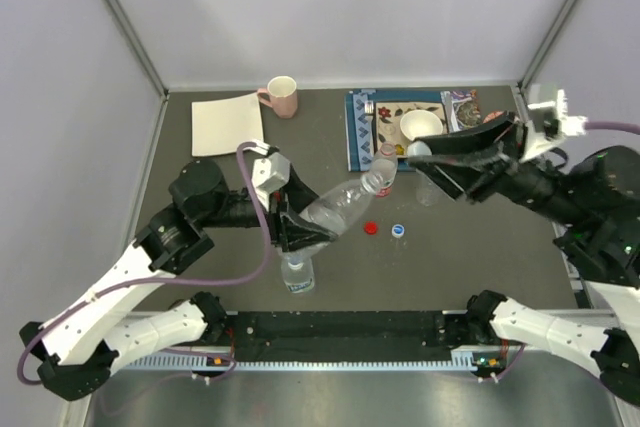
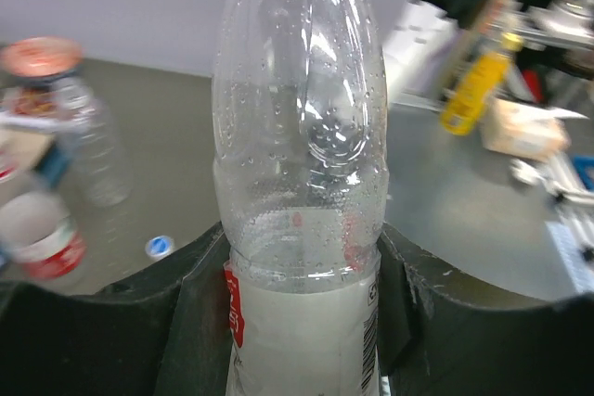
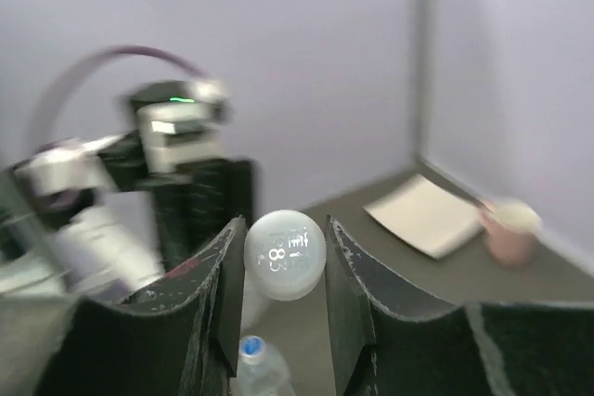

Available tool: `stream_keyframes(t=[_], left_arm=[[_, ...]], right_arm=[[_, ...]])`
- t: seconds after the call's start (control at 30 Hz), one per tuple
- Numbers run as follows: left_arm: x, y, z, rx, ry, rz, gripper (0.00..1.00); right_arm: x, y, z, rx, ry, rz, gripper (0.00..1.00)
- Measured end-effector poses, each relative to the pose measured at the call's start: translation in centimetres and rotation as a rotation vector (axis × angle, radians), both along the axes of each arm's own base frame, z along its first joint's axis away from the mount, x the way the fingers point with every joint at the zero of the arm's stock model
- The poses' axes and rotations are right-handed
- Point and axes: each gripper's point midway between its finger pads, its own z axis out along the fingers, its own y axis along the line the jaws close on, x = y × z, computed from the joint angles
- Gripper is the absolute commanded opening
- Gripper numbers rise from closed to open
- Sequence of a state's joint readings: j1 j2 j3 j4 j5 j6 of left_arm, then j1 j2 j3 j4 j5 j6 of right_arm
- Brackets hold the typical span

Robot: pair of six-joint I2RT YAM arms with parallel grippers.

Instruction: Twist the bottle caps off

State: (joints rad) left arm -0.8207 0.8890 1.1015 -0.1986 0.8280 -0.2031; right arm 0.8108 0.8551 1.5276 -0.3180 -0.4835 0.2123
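Observation:
My left gripper (image 1: 303, 227) is shut on a clear bottle (image 1: 345, 202) with a red-and-white label and holds it tilted above the table, neck towards the right arm. In the left wrist view the fingers (image 2: 200, 303) clamp its labelled waist (image 2: 302, 322). My right gripper (image 1: 421, 154) holds a whitish-grey cap (image 3: 285, 254) in the air, apart from that bottle's neck. A red cap (image 1: 371, 228) and a blue cap (image 1: 398, 231) lie loose on the table. A bottle with no cap (image 3: 255, 359) stands under the right gripper. Another bottle (image 1: 297, 272) stands near the left arm's base.
A pink mug (image 1: 282, 97) and a white sheet (image 1: 227, 123) lie at the back left. A blue patterned mat (image 1: 360, 142) with a white bowl (image 1: 420, 125) lies at the back right. A bottle with a reddish top (image 2: 56, 108) stands by the mat. Walls close three sides.

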Motion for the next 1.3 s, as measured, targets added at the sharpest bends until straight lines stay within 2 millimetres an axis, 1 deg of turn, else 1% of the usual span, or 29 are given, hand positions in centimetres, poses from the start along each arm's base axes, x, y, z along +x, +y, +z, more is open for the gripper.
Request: stream_keyframes(t=[0.03, 0.07, 0.1, 0.13, 0.17, 0.2, 0.23, 0.27, 0.37, 0.4, 0.43, 0.47, 0.5, 0.53, 0.6, 0.7, 0.77, 0.87, 1.03, 1.2, 1.3], left_arm=[[0.8, 0.3, 0.0, -0.001, -0.012, 0.068, 0.48], [1.7, 0.9, 0.0, -0.004, -0.026, 0.144, 0.48], [2.4, 1.4, 0.0, -0.007, -0.038, 0.206, 0.48], [3.4, 2.2, 0.0, -0.015, -0.057, 0.29, 0.49], [3.9, 2.9, 0.1, -0.022, -0.069, 0.344, 0.5], [4.5, 3.8, 0.1, -0.029, -0.086, 0.415, 0.5], [5.0, 4.6, 0.0, -0.033, -0.097, 0.468, 0.5], [5.3, 5.2, 0.1, -0.038, -0.107, 0.506, 0.5], [6.2, 6.9, 0.8, -0.06, -0.138, 0.61, 0.5], [6.6, 7.3, 0.8, -0.062, -0.145, 0.641, 0.5], [6.8, 7.5, 0.7, -0.061, -0.148, 0.656, 0.5], [7.1, 7.7, 0.5, -0.056, -0.15, 0.675, 0.5], [7.4, 7.9, 0.1, -0.048, -0.148, 0.695, 0.5], [7.6, 8.0, -0.4, -0.039, -0.147, 0.707, 0.5], [8.0, 8.1, -1.3, -0.021, -0.139, 0.73, 0.5], [8.3, 8.6, -2.4, 0.001, -0.129, 0.761, 0.5], [8.3, 9.1, -2.5, -0.002, -0.129, 0.779, 0.5], [8.2, 10.0, -2.2, -0.014, -0.133, 0.81, 0.5], [7.9, 11.1, -1.6, -0.043, -0.137, 0.843, 0.5], [7.6, 12.0, -2.1, -0.035, -0.124, 0.865, 0.51], [7.3, 12.6, -2.1, -0.037, -0.121, 0.879, 0.52]], right_arm=[[2.1, -0.5, -1.3, 0.001, 0.054, -0.112, 0.0], [4.3, -1.0, -3.1, -0.001, 0.116, -0.225, 0.0], [5.9, -1.5, -5.0, -0.011, 0.167, -0.31, 0.0], [7.7, -1.9, -7.7, -0.034, 0.233, -0.401, 0.0], [9.1, -2.2, -10.8, -0.065, 0.299, -0.475, 0.0], [10.1, -2.5, -14.1, -0.104, 0.363, -0.536, 0.0], [10.9, -2.8, -18.1, -0.161, 0.435, -0.592, 0.0], [11.5, -3.2, -22.3, -0.215, 0.509, -0.642, 0.0], [11.7, -4.1, -31.8, -0.365, 0.668, -0.735, 0.0], [11.4, -4.4, -34.5, -0.409, 0.712, -0.757, 0.0], [11.0, -4.8, -36.8, -0.448, 0.748, -0.775, 0.0], [10.7, -5.0, -38.4, -0.48, 0.771, -0.786, 0.0], [10.5, -5.0, -39.6, -0.5, 0.786, -0.789, 0.0], [10.3, -4.8, -40.3, -0.517, 0.793, -0.789, 0.0], [10.3, -4.1, -41.0, -0.545, 0.793, -0.78, 0.0], [10.9, -2.2, -41.9, -0.57, 0.784, -0.758, 0.0], [11.4, -1.2, -42.9, -0.598, 0.786, -0.754, 0.0], [12.5, 0.3, -43.8, -0.631, 0.783, -0.75, 0.0], [14.8, 3.9, -45.0, -0.656, 0.779, -0.722, 0.0], [16.3, 6.9, -47.0, -0.686, 0.792, -0.684, 0.0], [17.0, 8.2, -48.2, -0.708, 0.803, -0.67, 0.0]])
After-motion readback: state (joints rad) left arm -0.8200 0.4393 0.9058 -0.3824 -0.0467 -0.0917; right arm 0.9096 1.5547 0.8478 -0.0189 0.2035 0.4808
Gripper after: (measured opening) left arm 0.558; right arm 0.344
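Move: Some 19 cm ahead of the right hand, 4 cm to its left and about 51 cm below lies the red cap, beside which the held white cap is taken. The blue cap lies about 7 cm to the right of the red cap, and the open red-label bottle stands some 9 cm farther out than the red cap. From the left hand, the blue-capped bottle stands about 4 cm ahead, 5 cm left and 29 cm lower; the red cap is 19 cm ahead, 12 cm right and 35 cm below. Plunging some 40 cm while reaching forward, the right hand tips its fingers downward with the white cap still pinched, then eases left and lower to just left of the red cap. Still gripping the uncapped bottle, the left hand backs away from the caps, about 13 cm left and 7 cm forward, turning some 50 degrees counter-clockwise. ##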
